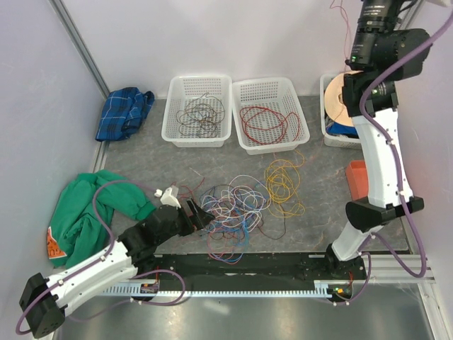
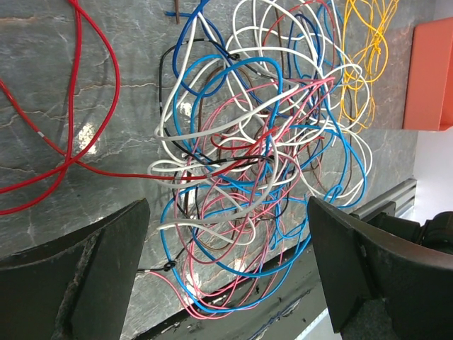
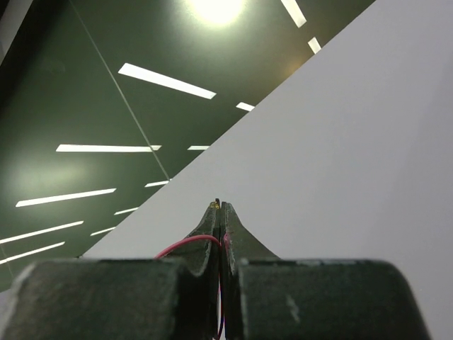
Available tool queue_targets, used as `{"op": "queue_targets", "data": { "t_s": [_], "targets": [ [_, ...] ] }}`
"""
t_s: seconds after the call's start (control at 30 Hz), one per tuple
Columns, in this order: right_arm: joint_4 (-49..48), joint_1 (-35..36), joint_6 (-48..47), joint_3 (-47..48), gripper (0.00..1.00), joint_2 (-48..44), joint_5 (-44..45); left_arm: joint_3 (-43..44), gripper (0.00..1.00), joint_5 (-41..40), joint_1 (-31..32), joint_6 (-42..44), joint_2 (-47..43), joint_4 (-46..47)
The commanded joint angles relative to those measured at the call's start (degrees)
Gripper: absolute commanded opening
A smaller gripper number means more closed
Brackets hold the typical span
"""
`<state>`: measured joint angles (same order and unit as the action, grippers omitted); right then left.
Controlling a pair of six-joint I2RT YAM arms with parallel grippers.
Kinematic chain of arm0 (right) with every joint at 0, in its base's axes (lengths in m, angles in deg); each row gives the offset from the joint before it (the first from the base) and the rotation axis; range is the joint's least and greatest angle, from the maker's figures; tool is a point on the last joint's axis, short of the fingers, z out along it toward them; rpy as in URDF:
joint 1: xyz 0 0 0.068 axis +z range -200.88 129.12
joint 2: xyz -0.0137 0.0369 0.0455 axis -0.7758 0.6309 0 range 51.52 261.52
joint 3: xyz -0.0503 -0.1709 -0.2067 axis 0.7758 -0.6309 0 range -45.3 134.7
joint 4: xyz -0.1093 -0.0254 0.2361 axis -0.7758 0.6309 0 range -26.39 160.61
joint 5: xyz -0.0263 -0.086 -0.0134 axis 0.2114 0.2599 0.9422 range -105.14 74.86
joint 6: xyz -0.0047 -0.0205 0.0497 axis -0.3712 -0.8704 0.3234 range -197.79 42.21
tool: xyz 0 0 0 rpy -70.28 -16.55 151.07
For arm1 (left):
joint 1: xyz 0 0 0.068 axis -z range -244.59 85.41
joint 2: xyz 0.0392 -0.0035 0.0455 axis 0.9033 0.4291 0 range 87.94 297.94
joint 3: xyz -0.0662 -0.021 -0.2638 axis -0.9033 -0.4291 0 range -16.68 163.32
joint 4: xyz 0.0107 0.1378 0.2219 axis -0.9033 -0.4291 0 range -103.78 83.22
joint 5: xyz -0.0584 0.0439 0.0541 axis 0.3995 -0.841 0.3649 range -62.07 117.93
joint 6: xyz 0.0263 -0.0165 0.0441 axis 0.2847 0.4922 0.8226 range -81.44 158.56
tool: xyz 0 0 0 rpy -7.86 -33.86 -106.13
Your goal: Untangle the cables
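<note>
The cables (image 1: 237, 205) lie in a loose tangle of blue, white, pink and brown wires mid-table, with yellow loops (image 1: 283, 180) to their right. My left gripper (image 1: 198, 216) rests low at the tangle's left edge. In the left wrist view it (image 2: 226, 265) is open, its fingers (image 2: 78, 276) wide apart with the tangle (image 2: 262, 142) ahead and a few blue and pink loops between them. A red cable (image 2: 71, 106) runs to the left. My right arm is raised high. Its gripper (image 3: 221, 212) is shut on a thin red wire (image 3: 185, 243) and points at the ceiling.
Three white baskets stand at the back: one (image 1: 177, 131) with brown wires, one (image 1: 244, 138) with red wires, one (image 1: 327, 131) with an orange spool. A blue cloth (image 1: 124, 113), a green cloth (image 1: 85, 205) and an orange box (image 1: 357, 177) lie around.
</note>
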<state>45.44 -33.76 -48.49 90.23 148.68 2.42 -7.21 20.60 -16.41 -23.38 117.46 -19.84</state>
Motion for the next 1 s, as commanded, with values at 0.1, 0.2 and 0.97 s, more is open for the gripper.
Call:
{"op": "queue_targets", "data": {
  "t_s": [0.1,0.2,0.97],
  "targets": [
    [-1.2,0.0,0.1,2.7,0.00,8.5,0.0,-0.1,1.00,-0.7,0.0,-0.2,3.8,5.8],
    [-2.2,-0.1,0.4,4.7,0.00,12.6,0.0,0.3,1.00,-0.8,0.0,0.5,7.2,8.2],
    [-7.4,-1.0,5.6,-22.0,0.00,18.6,-5.6,2.1,1.00,1.3,0.0,1.1,21.0,15.5]
  ]
}}
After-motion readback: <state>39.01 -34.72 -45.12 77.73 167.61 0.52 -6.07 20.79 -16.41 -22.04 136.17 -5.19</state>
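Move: Ahead of and well below the right hand, which already pinches the thin pink cable, lies the right-hand white basket: about 14 cm farther out, 14 cm left, some 70 cm down. The hat box stands about 14 cm out and 14 cm right; the yellow cable 11 cm back and 10 cm left. From the left hand, the tangle is 9 cm right, 2 cm ahead and about 5 cm down; the loose red cable lies 9 cm ahead, 5 cm left. Sweeping forward and down about 22 cm each way, the right arm brings the pinched pink cable towards the right-hand basket, easing briefly midway before dropping faster, with the upturned fingers tipping some 20 degrees forward and staying shut. The open left hand edges about 3 cm forward, right and down towards the tangle; whether it touches a cable can't be told. ##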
